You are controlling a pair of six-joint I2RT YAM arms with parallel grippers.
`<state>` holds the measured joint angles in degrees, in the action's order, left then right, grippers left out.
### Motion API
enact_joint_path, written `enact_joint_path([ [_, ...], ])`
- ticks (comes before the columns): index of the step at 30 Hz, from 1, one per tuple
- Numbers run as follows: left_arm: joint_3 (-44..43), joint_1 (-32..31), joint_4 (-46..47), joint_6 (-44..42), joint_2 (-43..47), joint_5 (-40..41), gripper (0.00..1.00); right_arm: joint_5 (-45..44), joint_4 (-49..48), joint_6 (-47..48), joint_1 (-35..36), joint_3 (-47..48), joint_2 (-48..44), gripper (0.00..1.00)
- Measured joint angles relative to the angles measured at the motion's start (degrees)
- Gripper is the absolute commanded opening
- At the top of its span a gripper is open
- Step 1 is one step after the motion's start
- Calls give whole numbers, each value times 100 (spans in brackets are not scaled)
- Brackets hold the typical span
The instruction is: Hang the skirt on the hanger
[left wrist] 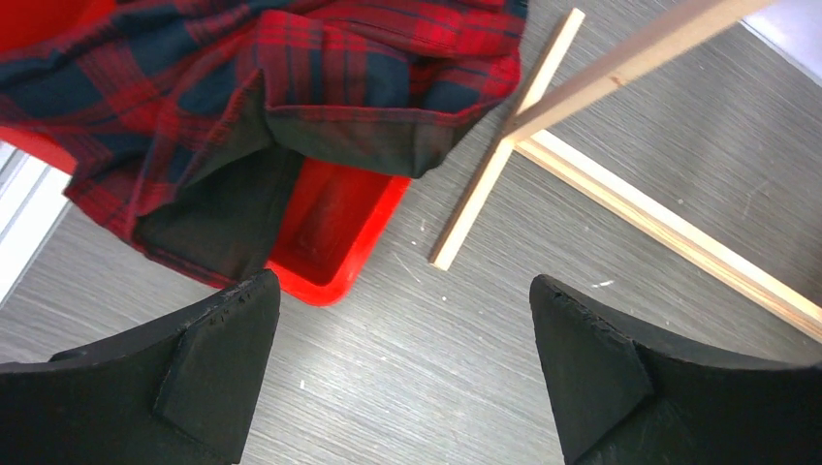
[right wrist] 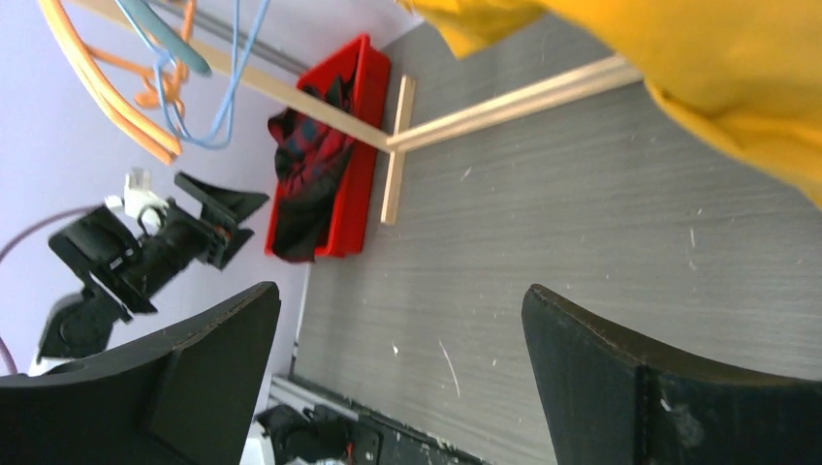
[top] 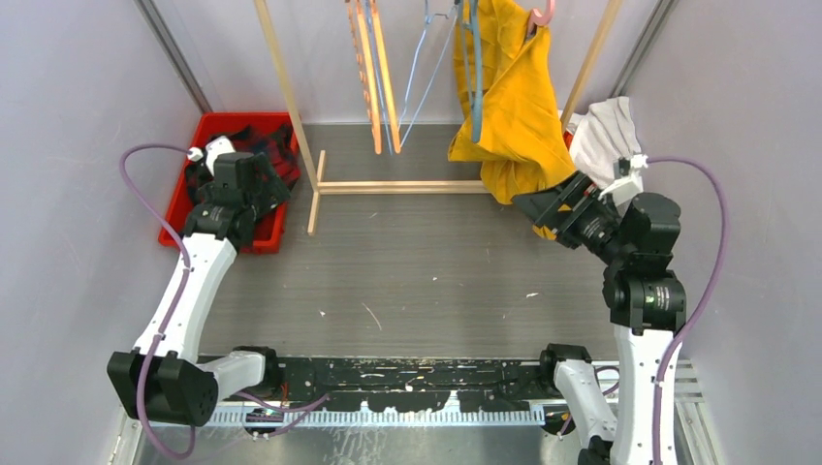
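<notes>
A yellow skirt [top: 514, 107] hangs from a pink hanger [top: 543, 14] at the right end of the wooden rack; its hem fills the top right of the right wrist view [right wrist: 737, 68]. My right gripper [top: 543, 208] stands open just below and beside the hem, touching nothing, with bare table between its fingers [right wrist: 402, 373]. A red and navy plaid garment [left wrist: 291, 77] lies in the red bin [top: 179, 194] and spills over its rim. My left gripper [left wrist: 402, 368] is open and empty above the table, next to the bin's corner.
The wooden rack's base bar [top: 402, 186] and foot [left wrist: 485, 184] lie on the table between the arms. Orange hangers [top: 373, 77] and blue hangers [top: 417, 68] hang on the rack. A white-grey cloth [top: 606, 136] sits at the right, behind the right arm.
</notes>
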<state>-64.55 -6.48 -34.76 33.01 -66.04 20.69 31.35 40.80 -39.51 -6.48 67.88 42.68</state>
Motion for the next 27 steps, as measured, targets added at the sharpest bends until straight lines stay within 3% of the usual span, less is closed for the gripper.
enact_joint_path([
  [6, -76, 431, -66, -28, -149, 76, 99, 125, 46, 9, 662, -1032, -356, 100],
  [15, -654, 555, 55, -341, -1526, 881, 99, -560, -26, -17, 2656, -1757, -105, 100],
  [21, -1237, 713, 59, -498, -2564, 1346, 100, -800, -455, -133, 3206, -2111, 155, 100],
  [27, -1648, 811, 20, -479, -3237, 1438, 100, -837, -752, -118, 3296, -2129, 452, 100],
])
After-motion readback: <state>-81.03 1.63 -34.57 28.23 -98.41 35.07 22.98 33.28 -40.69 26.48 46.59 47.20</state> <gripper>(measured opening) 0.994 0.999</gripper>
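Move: For the left gripper, the plaid cloth lies about 15 cm ahead, 8 cm left and 18 cm below, heaped in the red bin, whose middle is at much the same place. The stand's left foot is some 12 cm ahead, 13 cm right and 23 cm below. From the right gripper, the plaid cloth lies roughly 30 cm ahead, 70 cm left and 31 cm below, while the yellow skirt hangs about 20 cm straight ahead, slightly higher. Swing the wide-open left gripper left first, then forward and down over the red bin towards the plaid cloth, about 9 cm left and 8 cm each forward and down, tipping the fingers steeper and turning counter-clockwise some 15 degrees. Meanwhile drop the empty, open right gripper about 15 cm and carry it left and a little back, away from the hanging skirt, turning it 25 degrees counter-clockwise. ##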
